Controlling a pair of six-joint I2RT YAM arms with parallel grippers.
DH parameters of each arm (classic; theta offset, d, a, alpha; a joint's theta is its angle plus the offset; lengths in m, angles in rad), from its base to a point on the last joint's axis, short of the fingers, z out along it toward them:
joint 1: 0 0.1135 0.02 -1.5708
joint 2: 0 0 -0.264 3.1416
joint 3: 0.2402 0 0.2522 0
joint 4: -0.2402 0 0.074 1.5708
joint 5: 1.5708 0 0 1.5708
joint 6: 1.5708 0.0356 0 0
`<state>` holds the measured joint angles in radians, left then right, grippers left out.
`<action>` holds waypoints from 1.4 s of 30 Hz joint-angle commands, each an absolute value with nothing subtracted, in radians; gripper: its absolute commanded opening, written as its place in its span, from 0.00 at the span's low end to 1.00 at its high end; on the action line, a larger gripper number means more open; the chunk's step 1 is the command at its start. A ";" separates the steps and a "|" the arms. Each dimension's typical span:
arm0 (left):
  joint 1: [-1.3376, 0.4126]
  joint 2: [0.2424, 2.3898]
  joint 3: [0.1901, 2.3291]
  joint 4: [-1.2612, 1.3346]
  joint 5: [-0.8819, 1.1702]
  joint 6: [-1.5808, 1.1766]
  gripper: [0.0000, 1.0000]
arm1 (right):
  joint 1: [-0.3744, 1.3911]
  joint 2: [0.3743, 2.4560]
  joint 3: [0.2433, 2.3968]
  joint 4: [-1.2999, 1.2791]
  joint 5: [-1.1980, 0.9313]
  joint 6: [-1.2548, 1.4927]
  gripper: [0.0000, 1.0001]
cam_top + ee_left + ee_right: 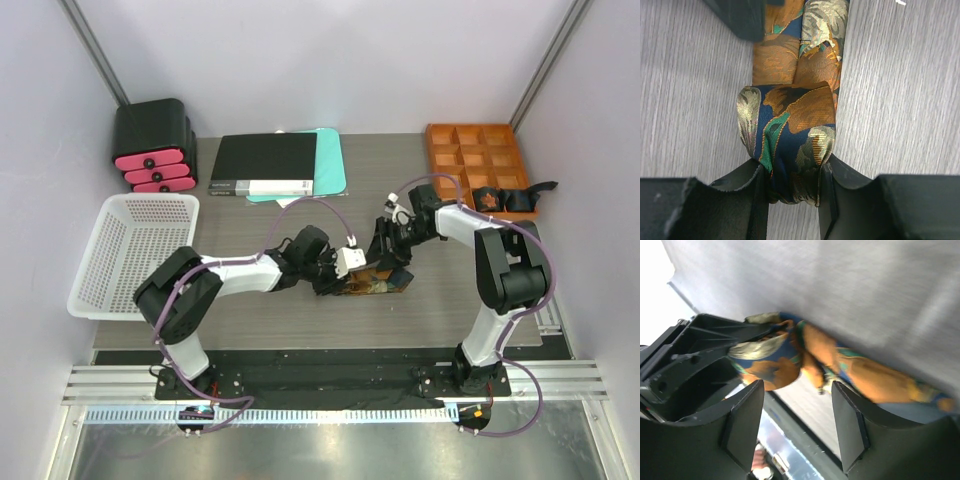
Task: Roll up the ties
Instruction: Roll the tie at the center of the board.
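A tie (378,283) of dark blue cloth with orange, gold and green patterning lies on the grey table between the two arms. Its near end is wound into a roll (790,127), and the flat length runs away from it. My left gripper (792,175) is shut on that roll, one finger on each side. In the top view the left gripper (340,272) sits at the tie's left end. My right gripper (797,405) stands open just off the tie (860,372), with nothing between its fingers. It hangs at the tie's back edge, around the middle.
A white basket (130,250) stands at the left and a black and pink drawer unit (152,150) at the back left. A black folder (265,165) on a teal sheet (330,160) lies at the back. At the back right, an orange compartment tray (475,155) has dark cloth at its near corner.
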<state>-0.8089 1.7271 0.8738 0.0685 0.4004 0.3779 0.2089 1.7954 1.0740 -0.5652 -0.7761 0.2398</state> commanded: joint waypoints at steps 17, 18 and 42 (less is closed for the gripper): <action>-0.824 1.851 1.003 -0.173 0.270 0.379 0.40 | 0.327 1.752 1.005 -0.551 -0.799 0.310 0.01; -0.810 1.853 1.005 -0.173 0.276 0.370 0.43 | 0.328 1.744 0.996 -0.549 -0.807 0.313 0.01; -0.744 1.767 0.925 0.302 0.672 0.209 0.91 | 0.253 1.959 0.979 -0.564 -0.519 0.172 0.01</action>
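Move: The left fingers already pinch the rolled part of the tie, its middle about 2 cm to their right and level with them. From the open right hand that roll lies some 6 cm left, 4 cm back and about 2 cm lower. The loose end of the flat tail is roughly 4 cm back, 5 cm right and 5 cm below the right hand, or some 13 cm straight to the right of the left hand. Keep the left pinch while you bring the right gripper about 5 cm back and left, level, to the roll and shut its fingers on the roll's upper side. Then open the left wide, ease it about 2 cm left off the roll and lift it some 3 cm back to the right, as the right, still pinching, draws the roll 3 cm right and down towards the tail. ##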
